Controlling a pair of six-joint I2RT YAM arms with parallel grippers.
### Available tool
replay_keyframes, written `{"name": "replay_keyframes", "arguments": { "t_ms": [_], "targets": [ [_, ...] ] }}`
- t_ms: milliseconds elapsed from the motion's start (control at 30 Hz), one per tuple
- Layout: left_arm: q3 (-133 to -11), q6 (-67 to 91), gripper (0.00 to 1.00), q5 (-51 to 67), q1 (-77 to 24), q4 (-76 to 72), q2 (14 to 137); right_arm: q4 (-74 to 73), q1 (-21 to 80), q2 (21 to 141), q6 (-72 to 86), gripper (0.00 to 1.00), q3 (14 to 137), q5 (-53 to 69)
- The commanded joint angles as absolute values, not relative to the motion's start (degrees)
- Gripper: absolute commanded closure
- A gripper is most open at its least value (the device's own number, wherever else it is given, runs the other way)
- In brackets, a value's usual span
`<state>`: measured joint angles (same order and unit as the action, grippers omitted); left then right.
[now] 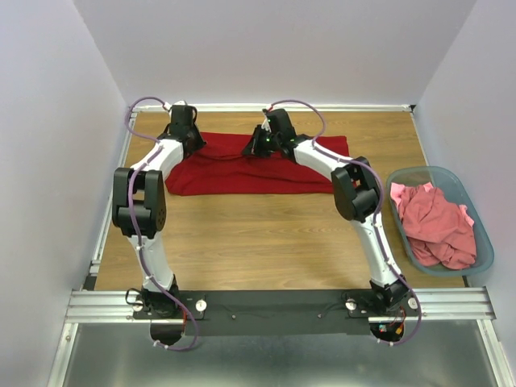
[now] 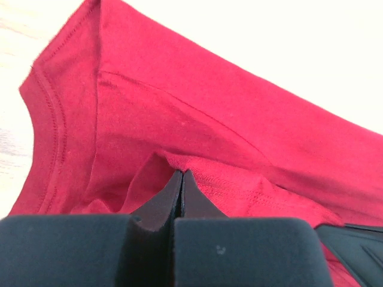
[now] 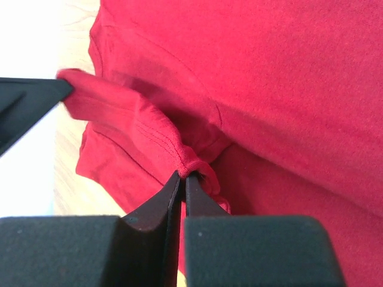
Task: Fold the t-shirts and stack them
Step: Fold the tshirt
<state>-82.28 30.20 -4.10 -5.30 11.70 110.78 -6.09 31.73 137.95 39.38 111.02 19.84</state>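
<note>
A dark red t-shirt lies folded into a wide band across the far part of the wooden table. My left gripper sits at the band's far left edge. It is shut, and its tips pinch a raised fold of the red cloth. My right gripper is at the far edge near the middle. Its fingers stand a hair apart with a stitched hem of the red t-shirt nipped at their tips. Salmon-pink t-shirts lie crumpled at the right.
The pink t-shirts fill a grey-blue plastic basket at the table's right edge. White walls close the table on the left, back and right. A metal rail with both arm bases runs along the near edge. A dark finger of the other arm shows in the right wrist view.
</note>
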Motion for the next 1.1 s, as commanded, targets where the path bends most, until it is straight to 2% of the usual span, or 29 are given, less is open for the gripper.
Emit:
{"name": "replay_keyframes", "arguments": {
  "t_ms": [0,367,433,467,567,600,767,800,833,867,933,1067],
  "targets": [
    [-83.58,29.79,1.0,-5.54,-5.01,11.07,113.29,-6.5,31.03,140.71,38.76,0.88,113.11,18.46],
    [-85.25,30.5,0.96,-5.63,-5.01,10.11,114.34,-6.5,30.41,142.56,38.85,0.86,115.49,17.4],
    [-85.43,30.41,0.92,-4.75,-4.92,9.76,115.05,-6.5,30.32,142.91,39.02,0.76,115.75,17.4],
    [-85.86,30.5,0.88,-4.4,-4.92,9.58,115.22,-6.5,30.24,142.91,38.94,0.66,115.93,17.23],
    [-86.66,30.59,0.79,-3.17,-4.92,9.23,115.93,-6.5,30.06,142.91,38.93,0.5,116.71,17.14],
    [-86.92,30.67,0.69,-2.9,-4.83,9.14,116.01,-6.5,30.06,142.74,38.67,0.46,116.89,16.88],
    [-89.73,30.94,0.42,-1.15,-4.48,9.05,116.1,-6.77,28.92,140.54,36.83,0.37,117.51,15.3],
    [-91.13,30.85,0.31,-0.71,-4.13,9.23,116.19,-7.12,28.74,139.93,35.61,0.34,116.9,15.03],
    [-91.84,30.94,0.26,-0.36,-3.96,9.32,116.1,-7.47,28.57,139.14,34.9,0.33,116.37,14.59],
    [-93.32,31.37,0.16,-0.26,-3.69,9.93,116.02,-8.17,28.22,137.48,33.41,0.31,115.67,13.81],
    [-94.3,32.08,0.04,2.1,-3.25,11.07,114.97,-9.4,27.78,134.58,31.82,0.29,113.21,13.62],
    [-91.68,33.31,0.06,4.04,-4.12,12.39,109.88,-14.49,27.51,128.78,25.85,0.26,106.29,10.38]
  ]
}}
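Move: Each hand still has the stitched edge of the folded-over flap between its fingers, the right one some 15 cm to the right of the left. Each goes for the shirt layer straight beneath it, about 3 cm down. From the left hand, the shirt's far-left corner lies about 5 cm ahead and 4 cm left, and its near-left corner some 16 cm back and 11 cm left. From the right hand, the shirt's far edge is some 6 cm straight ahead. Both hands first lower the flap's edge onto the shirt by about 2 cm, then ease forward as their fingers open and let go of the cloth, the left from shut to wide, the right from nearly shut to about three quarters open. The left carries on forward over the shirt's far edge and rises off it, ending about 5 cm farther out and 5 cm higher with its fingertips tipping up slightly, while the right goes some 4 cm forward and then swings about 5 cm to the right, away from the released edge. ##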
